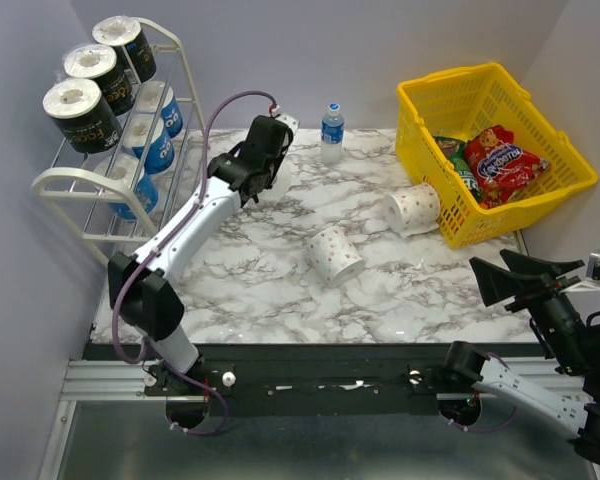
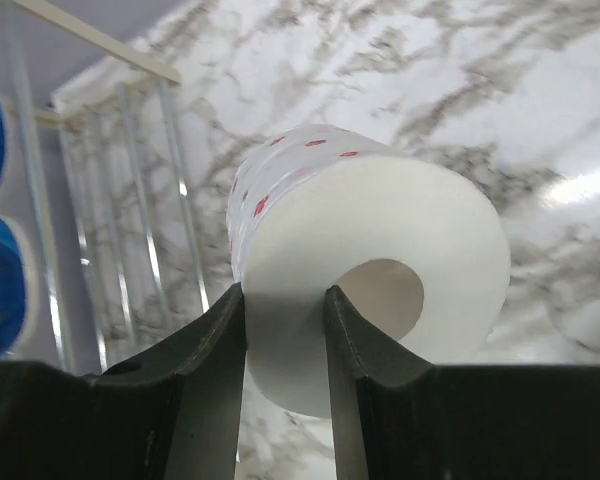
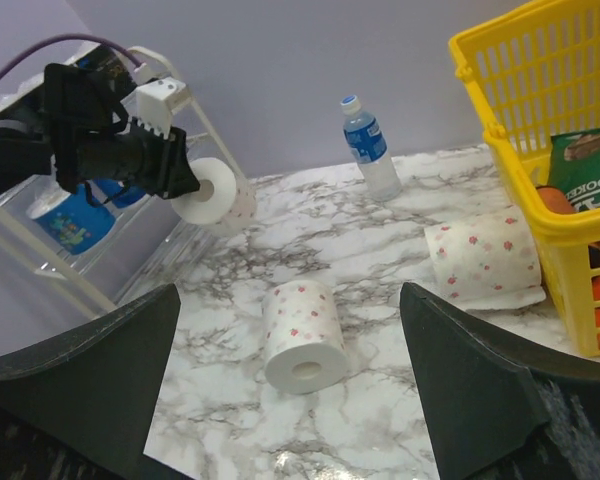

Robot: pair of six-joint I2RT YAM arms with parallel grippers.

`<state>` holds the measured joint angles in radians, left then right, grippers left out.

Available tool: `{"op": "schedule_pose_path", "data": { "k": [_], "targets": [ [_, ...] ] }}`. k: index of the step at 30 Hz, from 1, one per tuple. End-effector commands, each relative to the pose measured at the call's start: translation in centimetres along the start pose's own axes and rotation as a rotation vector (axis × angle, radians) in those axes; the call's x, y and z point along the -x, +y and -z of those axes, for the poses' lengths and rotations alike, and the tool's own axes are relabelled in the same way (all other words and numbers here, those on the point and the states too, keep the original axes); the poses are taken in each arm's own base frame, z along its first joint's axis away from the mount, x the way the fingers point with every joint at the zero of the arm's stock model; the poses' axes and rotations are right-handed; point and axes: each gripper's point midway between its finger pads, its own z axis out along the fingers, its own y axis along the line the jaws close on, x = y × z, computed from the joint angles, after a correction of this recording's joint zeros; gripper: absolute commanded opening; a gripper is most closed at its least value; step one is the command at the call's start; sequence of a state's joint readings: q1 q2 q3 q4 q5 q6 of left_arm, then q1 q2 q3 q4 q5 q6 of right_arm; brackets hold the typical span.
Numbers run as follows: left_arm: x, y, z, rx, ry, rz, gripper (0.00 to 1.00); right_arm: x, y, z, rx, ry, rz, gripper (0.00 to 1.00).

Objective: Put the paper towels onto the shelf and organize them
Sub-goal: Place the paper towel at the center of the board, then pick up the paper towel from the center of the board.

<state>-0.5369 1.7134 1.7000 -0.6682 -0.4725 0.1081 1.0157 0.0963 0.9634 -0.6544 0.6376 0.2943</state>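
Note:
My left gripper (image 2: 285, 295) is shut on a white paper towel roll with reddish dots (image 2: 380, 270): one finger sits in the core, the other outside the wall. It holds the roll (image 3: 220, 195) above the table, just right of the white shelf (image 1: 80, 185). Three black rolls (image 1: 80, 112) line the shelf's top tier, and blue rolls (image 1: 158, 145) stand on the tier just below. Two more dotted rolls lie on the marble, one in the middle (image 1: 334, 254) and one by the basket (image 1: 413, 209). At the near right, my right gripper (image 1: 505, 268) stands open and holds nothing.
A yellow basket (image 1: 460, 95) with snack packets stands at the back right. A small water bottle (image 1: 331, 132) stands at the back edge of the marble top. Grey walls close in on the left, back and right.

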Motion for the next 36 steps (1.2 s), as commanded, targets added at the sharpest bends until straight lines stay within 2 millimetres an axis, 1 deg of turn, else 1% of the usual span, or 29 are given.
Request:
{"op": "schedule_pose_path", "data": {
  "k": [1, 2, 3, 4, 5, 6, 8, 9, 12, 14, 15, 16, 18, 19, 20, 21, 23, 25, 26, 27, 30, 32, 36],
  "targets": [
    [-4.4, -4.4, 4.0, -0.270, 0.084, 0.160, 0.27, -1.1, 0.4, 1.1, 0.057, 0.058, -0.027, 1.00],
    [-5.1, -5.1, 4.3, -0.295, 0.100, 0.182, 0.27, -1.0, 0.5, 1.2, 0.063, 0.055, -0.032, 1.00],
    [-6.8, -5.5, 4.0, -0.299, 0.129, 0.186, 0.27, -0.8, 0.5, 1.3, 0.068, 0.050, -0.035, 1.00],
    [-7.1, -5.5, 4.5, -0.305, 0.123, 0.201, 0.27, -0.3, 0.6, 1.5, 0.077, 0.042, -0.039, 1.00],
    [-7.6, -5.5, 4.4, -0.308, 0.131, 0.225, 0.27, -0.2, 0.5, 1.6, 0.078, 0.040, -0.031, 1.00],
    [-8.5, -6.1, 4.1, -0.332, 0.142, 0.237, 0.27, 0.0, 0.6, 1.6, 0.079, 0.042, -0.027, 1.00],
    [-9.4, -6.0, 3.8, -0.337, 0.153, 0.278, 0.29, 0.6, 0.4, 2.0, 0.078, 0.036, -0.021, 1.00],
    [-10.4, -6.2, 3.3, -0.354, 0.177, 0.315, 0.29, 0.9, 0.3, 2.1, 0.074, 0.033, -0.018, 1.00],
    [-12.2, -6.6, 2.5, -0.359, 0.221, 0.349, 0.33, 1.0, 0.1, 2.3, 0.071, 0.033, -0.010, 1.00],
    [-12.8, -6.8, 2.2, -0.353, 0.243, 0.349, 0.44, 1.0, -0.3, 2.4, 0.056, 0.029, -0.007, 1.00],
    [-13.0, -6.6, 2.3, -0.340, 0.254, 0.345, 0.51, 1.1, -0.4, 2.5, 0.056, 0.030, -0.012, 1.00],
    [-12.9, -5.8, 2.3, -0.306, 0.244, 0.335, 0.67, 1.2, -0.5, 2.6, 0.052, 0.027, -0.017, 1.00],
    [-12.2, -4.6, 2.8, -0.267, 0.204, 0.328, 0.79, 1.0, -0.6, 2.7, 0.049, 0.036, -0.024, 1.00],
    [-11.1, -4.0, 3.7, -0.255, 0.153, 0.325, 0.83, 1.0, -0.7, 2.8, 0.045, 0.033, -0.027, 1.00],
    [-10.8, -3.1, 4.0, -0.216, 0.122, 0.282, 0.83, 0.9, -0.7, 2.7, 0.044, 0.037, -0.030, 1.00],
    [-10.4, -2.8, 4.3, -0.197, 0.095, 0.256, 0.83, 0.9, -0.7, 2.7, 0.042, 0.038, -0.029, 1.00],
    [-10.0, -3.0, 5.3, -0.176, 0.050, 0.169, 0.82, 0.9, -0.6, 2.6, 0.039, 0.041, -0.031, 1.00],
    [-10.2, -4.0, 5.6, -0.187, 0.046, 0.121, 0.82, 1.0, -0.5, 2.4, 0.034, 0.047, -0.024, 1.00],
    [-10.3, -5.3, 5.9, -0.211, 0.040, 0.086, 0.82, 1.1, -0.5, 2.4, 0.031, 0.051, -0.020, 1.00],
    [-10.6, -5.7, 5.9, -0.202, 0.044, 0.064, 0.82, 1.1, -0.5, 2.3, 0.025, 0.054, -0.016, 1.00],
    [-11.3, -7.6, 5.9, -0.207, 0.061, -0.013, 0.83, 1.4, -0.5, 2.2, 0.012, 0.068, -0.011, 1.00],
    [-11.7, -8.1, 5.6, -0.207, 0.075, -0.033, 0.84, 1.4, -0.6, 2.2, 0.002, 0.073, -0.010, 1.00],
    [-12.4, -8.1, 4.6, -0.167, 0.087, -0.062, 0.84, 1.6, -0.8, 2.3, -0.012, 0.067, -0.024, 1.00]
  ]
}}
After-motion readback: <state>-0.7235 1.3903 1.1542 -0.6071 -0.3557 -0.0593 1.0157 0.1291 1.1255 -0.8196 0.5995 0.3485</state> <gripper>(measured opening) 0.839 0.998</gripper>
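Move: The left hand still pinches a patterned paper towel by its end wall. The bare spot it is taken to lies about 8 cm back, straight below sideways, some 20 cm down. Another patterned roll lies about 8 cm back and 13 cm right; the bottle is roughly 16 cm ahead and 13 right; the shelf's middle is about 5 ahead and 23 left. From the right hand the spot is about 20 cm ahead, 34 left, 30 down. Back and down, about 11 cm each way, the left hand lowers the held paper towel to the board's middle, its fingers tipping some 20 degrees further down. There the fingers open and let go of the end wall; the hand lifts about 6 cm, then eases right and back, finally sinking again towards the other patterned roll. The open right hand drifts a couple of centimetres back and right. ##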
